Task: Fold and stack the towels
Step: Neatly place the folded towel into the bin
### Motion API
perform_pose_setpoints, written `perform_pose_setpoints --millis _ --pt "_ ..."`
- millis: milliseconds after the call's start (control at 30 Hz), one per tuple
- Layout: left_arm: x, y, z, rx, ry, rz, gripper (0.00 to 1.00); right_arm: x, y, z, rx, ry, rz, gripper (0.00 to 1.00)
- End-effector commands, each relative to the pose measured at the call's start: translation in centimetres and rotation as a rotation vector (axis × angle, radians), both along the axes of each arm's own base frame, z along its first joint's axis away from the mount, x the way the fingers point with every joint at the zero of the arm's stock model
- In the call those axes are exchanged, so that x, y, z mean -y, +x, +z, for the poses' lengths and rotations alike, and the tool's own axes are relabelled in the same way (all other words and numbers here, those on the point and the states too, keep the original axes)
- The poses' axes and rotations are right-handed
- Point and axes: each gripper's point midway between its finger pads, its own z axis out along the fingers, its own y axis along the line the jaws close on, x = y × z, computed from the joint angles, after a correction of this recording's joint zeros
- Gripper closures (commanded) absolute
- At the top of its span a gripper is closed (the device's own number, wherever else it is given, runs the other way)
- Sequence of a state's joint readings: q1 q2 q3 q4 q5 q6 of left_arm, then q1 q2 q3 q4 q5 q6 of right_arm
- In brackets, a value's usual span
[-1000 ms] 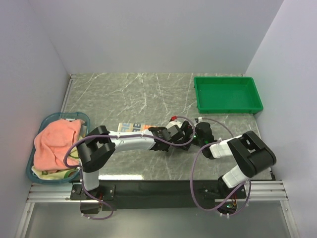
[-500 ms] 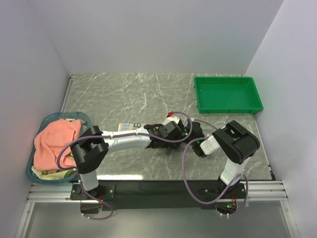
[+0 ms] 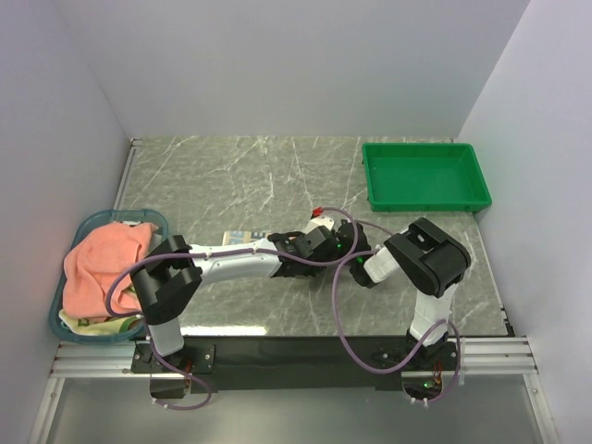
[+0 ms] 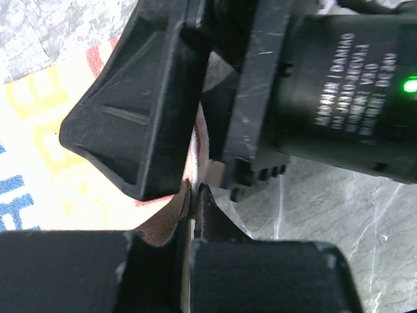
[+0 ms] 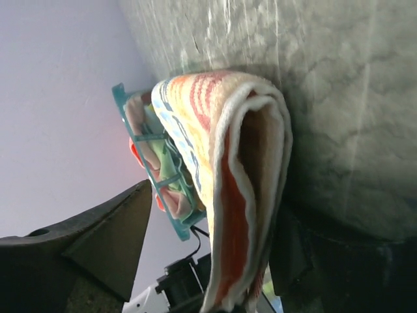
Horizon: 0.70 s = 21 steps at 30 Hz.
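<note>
A cream towel [image 3: 242, 237] with coloured letters lies folded on the marble table, mostly under my left arm. My left gripper [image 3: 326, 248] is low over its right end. In the left wrist view the gripper [image 4: 193, 189] is shut on a thin edge of the towel [image 4: 45, 163]. My right gripper [image 3: 350, 252] faces it from the right. In the right wrist view the gripper [image 5: 218, 208] stands open, with the towel's rounded fold [image 5: 228, 143] between its fingers. A salmon-pink towel [image 3: 102, 264] is heaped in the blue basket [image 3: 129, 218], over a pale yellow one [image 3: 88, 323].
A green plastic tray [image 3: 427, 206] stands at the back right of the table. The blue basket [image 5: 146, 147] sits at the left edge against the wall. White walls close in the table on three sides. Purple cables loop off both arms.
My right arm has swung left until its gripper reached the towel's right end, and its jaws have narrowed a little. My left gripper shifted slightly left, still shut.
</note>
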<state>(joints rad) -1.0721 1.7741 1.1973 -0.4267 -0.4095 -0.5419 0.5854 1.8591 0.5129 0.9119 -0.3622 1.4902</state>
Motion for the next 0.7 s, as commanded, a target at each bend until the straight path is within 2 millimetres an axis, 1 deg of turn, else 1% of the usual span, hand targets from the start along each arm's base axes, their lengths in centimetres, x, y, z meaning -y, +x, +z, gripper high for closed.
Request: perform_pose_setpoints --millis 0,67,100,167,200,233,267,300,333,367,400,433,467,533,567,600,633,667 --pt "1.4 0.1 2.3 0.017 -0.101 0.008 0.99 0.5 -0.6 -3.6 -0.071 -0.095 -0.017 0.28" --pt "1.6 0.1 2.3 0.013 -0.108 0.012 0.99 0.4 -0.6 -3.7 -0.062 -0.100 -0.010 0.38" --pt "1.8 0.1 2.3 0.011 -0.111 0.009 0.99 0.4 -0.5 -3.8 -0.053 -0.106 -0.004 0.50" --pt "1.9 0.0 2.3 0.006 -0.117 0.011 0.99 0.5 -0.4 -3.9 -0.046 -0.124 -0.002 0.60" --pt "1.9 0.0 2.4 0.006 -0.121 0.012 0.99 0.5 -0.4 -3.8 -0.035 -0.132 0.004 0.72" --pt "1.9 -0.1 2.4 0.004 -0.125 0.011 0.97 0.6 -0.5 -4.0 -0.039 -0.145 0.009 0.78" --pt "1.8 -0.1 2.4 0.003 -0.127 0.016 0.95 0.6 -0.4 -3.6 -0.025 -0.147 0.012 0.83" --pt "1.8 -0.1 2.8 0.009 -0.136 0.020 0.89 0.6 -0.3 -3.5 -0.017 -0.154 0.015 0.91" --pt "1.7 -0.1 2.9 0.010 -0.141 0.026 0.79 0.8 -0.1 -3.6 -0.008 -0.182 0.023 0.96" --pt "1.5 -0.1 3.2 0.010 -0.148 0.028 0.70 0.8 0.2 -3.1 0.010 -0.191 0.028 1.00" --pt "1.5 -0.1 3.6 0.011 -0.156 0.029 0.57 1.0 0.3 -3.1 0.037 -0.218 0.045 1.00" --pt "1.4 -0.1 3.9 0.010 -0.166 0.035 0.49 1.1 0.6 -3.0 0.035 -0.239 0.051 1.00" --pt "1.3 0.0 4.8 0.018 -0.186 0.037 0.35 1.2 0.9 -2.6 0.053 -0.251 0.053 1.00" --pt "0.8 0.2 5.7 0.025 -0.212 0.054 0.24 1.5 1.3 -2.6 0.072 -0.305 0.078 1.00" --pt "0.2 0.5 6.5 0.027 -0.237 0.066 0.19 1.9 1.8 -2.2 0.084 -0.319 0.075 1.00" --pt "-0.2 0.7 7.2 0.029 -0.256 0.075 0.12 2.2 2.0 -2.3 0.104 -0.347 0.096 1.00" --pt "-1.3 1.4 7.4 0.027 -0.266 0.107 0.08 2.3 2.6 -1.9 0.109 -0.364 0.106 1.00" --pt "-1.9 1.5 8.8 0.031 -0.304 0.110 0.01 2.9 3.4 -1.7 0.114 -0.379 0.102 1.00"
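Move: My left hand already pinches the folded towel's right end, holding it a little off the table; the towel's middle lies about 11 cm to its left, 3 cm ahead and 4 cm lower. My right hand, fingers open, has that end between its pads, with the towel's middle some 7 cm to its left, level with it fore and aft, about 2 cm down. The green bin is roughly 29 cm right of my right hand and 17 cm ahead. My right hand sinks about 2.5 cm with the towel's right end between its open fingers and closes on it as it goes down. Only then does my left hand, until then nearly still with its hold, let go, open wide and rise about 5 cm clear of the towel. Keeping its pinch, my right hand tips its fingers some 15 degrees further down and eases slightly forward. ##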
